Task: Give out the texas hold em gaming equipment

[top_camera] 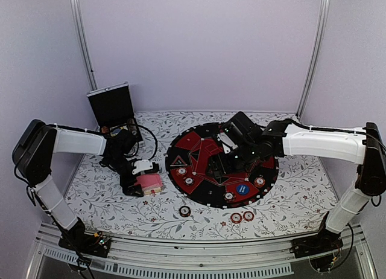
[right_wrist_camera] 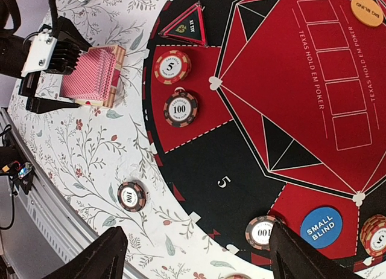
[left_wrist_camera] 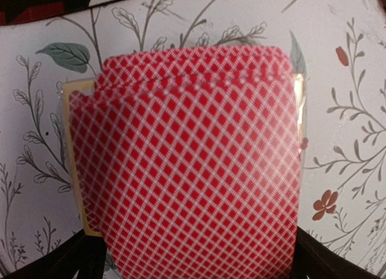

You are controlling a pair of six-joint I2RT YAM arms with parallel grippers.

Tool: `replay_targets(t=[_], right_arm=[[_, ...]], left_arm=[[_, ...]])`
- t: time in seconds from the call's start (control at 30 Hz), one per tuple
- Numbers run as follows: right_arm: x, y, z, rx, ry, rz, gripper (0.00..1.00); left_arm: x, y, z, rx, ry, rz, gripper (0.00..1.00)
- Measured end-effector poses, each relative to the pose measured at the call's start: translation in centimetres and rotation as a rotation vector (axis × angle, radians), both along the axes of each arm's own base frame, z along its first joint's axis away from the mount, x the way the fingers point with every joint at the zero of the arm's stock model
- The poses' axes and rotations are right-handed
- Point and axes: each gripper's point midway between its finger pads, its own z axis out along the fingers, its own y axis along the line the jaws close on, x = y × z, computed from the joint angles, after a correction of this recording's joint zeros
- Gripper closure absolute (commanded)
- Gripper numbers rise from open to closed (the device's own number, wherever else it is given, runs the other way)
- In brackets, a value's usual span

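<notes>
A deck of pink lattice-backed playing cards [left_wrist_camera: 199, 158] lies on the floral table in a tan holder [right_wrist_camera: 118, 70]. My left gripper [left_wrist_camera: 202, 258] is open and straddles the deck [top_camera: 153, 185], one dark finger [left_wrist_camera: 72, 261] at each side. My right gripper [right_wrist_camera: 199, 243] hangs open and empty over the near edge of the round poker mat [right_wrist_camera: 223, 188]. Chips marked 5 [right_wrist_camera: 172, 66] and 100 [right_wrist_camera: 180, 108] lie on the mat, and another 100 chip [right_wrist_camera: 263, 232] sits by my right finger. A brown chip [right_wrist_camera: 131, 195] lies off the mat. The blue small-blind disc [right_wrist_camera: 320, 227] and the orange big-blind disc [right_wrist_camera: 367, 10] rest on the mat.
The black silver-edged case [top_camera: 111, 107] stands open at the back left behind my left arm. Three loose chips [top_camera: 184, 211] [top_camera: 236, 218] [top_camera: 248, 215] lie on the table near the front rail [top_camera: 199, 252]. A triangular all-in marker [right_wrist_camera: 188, 28] sits on the mat.
</notes>
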Motion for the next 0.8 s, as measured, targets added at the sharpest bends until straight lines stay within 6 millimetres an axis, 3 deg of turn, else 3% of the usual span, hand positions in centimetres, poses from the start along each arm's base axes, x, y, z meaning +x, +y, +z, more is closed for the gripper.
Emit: replay_targets(t=[0.37, 0.63, 0.8], right_arm=[[-0.2, 1.3, -0.6, 0.053, 0.03, 0.016, 0.14], [-0.5, 2.3, -1.6, 0.095, 0.068, 0.028, 0.14], [-0.6, 2.7, -2.6, 0.14, 0.109, 0.026, 0.13]], left_arm=[[0.1, -0.1, 0.2, 0.001, -0.003, -0.009, 0.16], [0.3, -0.3, 0.4, 0.0, -0.008, -0.012, 0.21], [0.3, -0.3, 0.5, 0.0, -0.007, -0.011, 0.36]])
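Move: A little to the left hand's right, some 2 cm over and at fingertip height, lies the middle of the card deck, already straddled by the wide-open fingers. From that hand the 5 chip is about 14 cm right and 5 cm farther out, the mat's 100 chip 16 cm right and level with it. For the right hand the deck is about 23 cm left, 2 cm ahead and 13 cm below. Closing from wide open to about three quarters, the left fingers come in on the deck's near and far edges and touch them, while that hand barely shifts, easing up half a centimetre. The right hand comes about 3 cm left and nearly as much down towards the deck, fingers staying open and swinging some 10 degrees to point more leftward. ##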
